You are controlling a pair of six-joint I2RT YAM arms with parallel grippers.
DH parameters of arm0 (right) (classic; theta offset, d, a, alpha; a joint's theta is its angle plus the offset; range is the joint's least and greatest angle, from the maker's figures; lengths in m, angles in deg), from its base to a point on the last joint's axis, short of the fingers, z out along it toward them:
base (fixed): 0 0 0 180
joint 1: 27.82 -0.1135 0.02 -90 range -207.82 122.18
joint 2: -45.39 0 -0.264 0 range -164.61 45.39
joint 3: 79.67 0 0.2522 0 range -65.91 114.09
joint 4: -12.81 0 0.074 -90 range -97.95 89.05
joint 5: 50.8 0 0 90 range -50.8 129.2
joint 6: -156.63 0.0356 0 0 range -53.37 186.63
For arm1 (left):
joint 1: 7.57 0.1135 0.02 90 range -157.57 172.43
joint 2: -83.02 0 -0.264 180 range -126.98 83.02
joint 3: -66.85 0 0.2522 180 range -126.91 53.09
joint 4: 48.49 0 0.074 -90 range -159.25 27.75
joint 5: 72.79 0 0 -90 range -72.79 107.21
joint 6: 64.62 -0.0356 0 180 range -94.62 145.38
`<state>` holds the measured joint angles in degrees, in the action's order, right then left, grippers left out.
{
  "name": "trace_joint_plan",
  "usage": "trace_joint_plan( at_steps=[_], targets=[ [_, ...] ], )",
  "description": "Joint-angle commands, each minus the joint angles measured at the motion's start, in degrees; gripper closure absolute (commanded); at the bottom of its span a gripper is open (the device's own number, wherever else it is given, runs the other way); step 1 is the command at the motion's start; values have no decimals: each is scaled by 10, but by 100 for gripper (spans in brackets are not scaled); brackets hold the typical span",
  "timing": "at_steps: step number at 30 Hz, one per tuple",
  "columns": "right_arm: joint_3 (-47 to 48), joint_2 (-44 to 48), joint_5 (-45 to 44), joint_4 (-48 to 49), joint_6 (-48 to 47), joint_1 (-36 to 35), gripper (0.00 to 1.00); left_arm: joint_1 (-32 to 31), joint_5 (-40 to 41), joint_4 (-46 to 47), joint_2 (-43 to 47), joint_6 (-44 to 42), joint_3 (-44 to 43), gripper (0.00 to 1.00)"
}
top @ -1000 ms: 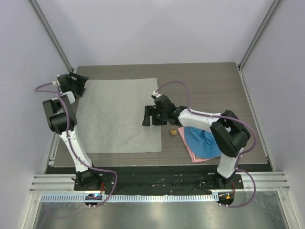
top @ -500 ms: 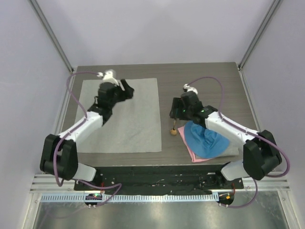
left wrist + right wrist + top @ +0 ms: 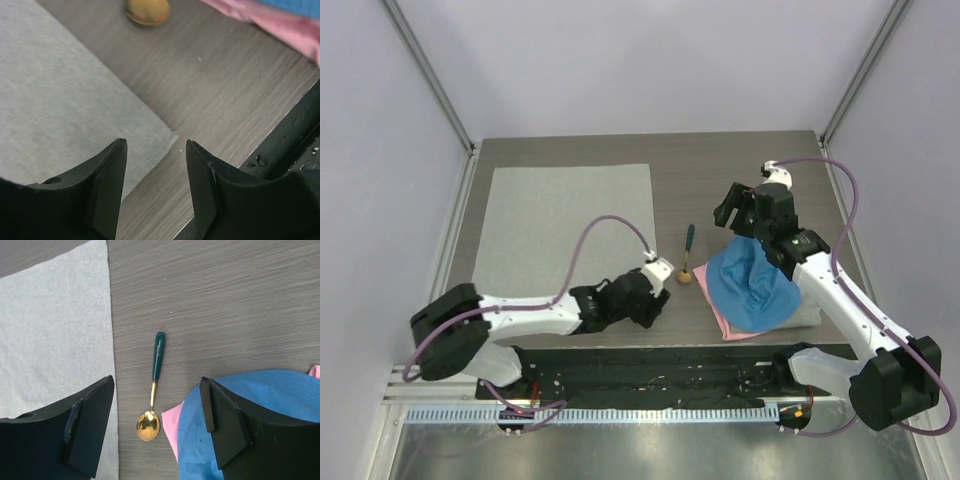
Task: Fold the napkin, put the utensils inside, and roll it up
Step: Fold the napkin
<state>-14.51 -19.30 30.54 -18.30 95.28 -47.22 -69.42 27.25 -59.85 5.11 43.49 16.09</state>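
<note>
The light grey napkin [image 3: 565,240] lies flat on the left half of the table. My left gripper [image 3: 642,305] hovers low over its near right corner [image 3: 167,136], jaws open and empty, with bare fingers [image 3: 112,175] on either side of the corner. The spoon [image 3: 687,255], with a dark green handle and gold bowl, lies on the wood just right of the napkin. My right gripper [image 3: 728,212] is raised at the back right of the spoon [image 3: 154,385], open and holding nothing. The right wrist view also shows the napkin's edge [image 3: 50,330].
A blue cloth [image 3: 755,285] lies on a pink cloth [image 3: 718,310], right of the spoon's bowl [image 3: 147,10]. The black front rail [image 3: 295,140] runs close by the left gripper. Grey walls enclose the table on three sides.
The left arm swung from the napkin's far side down to its near right corner, and its jaws narrowed. The right arm drew back to the right, away from the spoon.
</note>
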Motion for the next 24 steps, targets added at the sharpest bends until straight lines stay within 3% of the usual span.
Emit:
trace_joint_plan(
  at_steps=[1,7,15,24],
  targets=[
    [-13,26,32,17,5,0,22,-61,45,-48,-84,-30,-61,46],
    [-44,61,36,17,13,0,22,-100,86,-47,-152,-25,-91,47],
    [-48,63,42,17,10,0,22,-110,146,-49,-165,-50,-111,48],
    [-44,33,54,28,10,0,22,-105,135,-46,-184,-57,-122,49]
  ],
)
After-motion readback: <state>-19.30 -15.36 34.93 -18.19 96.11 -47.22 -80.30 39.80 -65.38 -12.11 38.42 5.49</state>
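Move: The napkin's near right corner is about 4 cm to the left hand's right, level with it front to back, and some 6 cm below. From that hand, the spoon's middle lies roughly 18 cm ahead and 11 cm right, and the blue cloth about 10 cm ahead and 29 cm right, both on the table. From the right hand the same corner is around 14 cm back, 13 cm left and 18 cm lower. Bring the left gripper down about 4.5 cm and 3 cm to the right, drawing back slightly, onto the napkin's near right corner. Once low, hold that height, easing forward 1 to 2 cm while the wrist rolls its left side up, some 20 degrees in all, so the fingers point more steeply down. Keep them half open. Let the right hand ease back 2 cm, still open and high. ##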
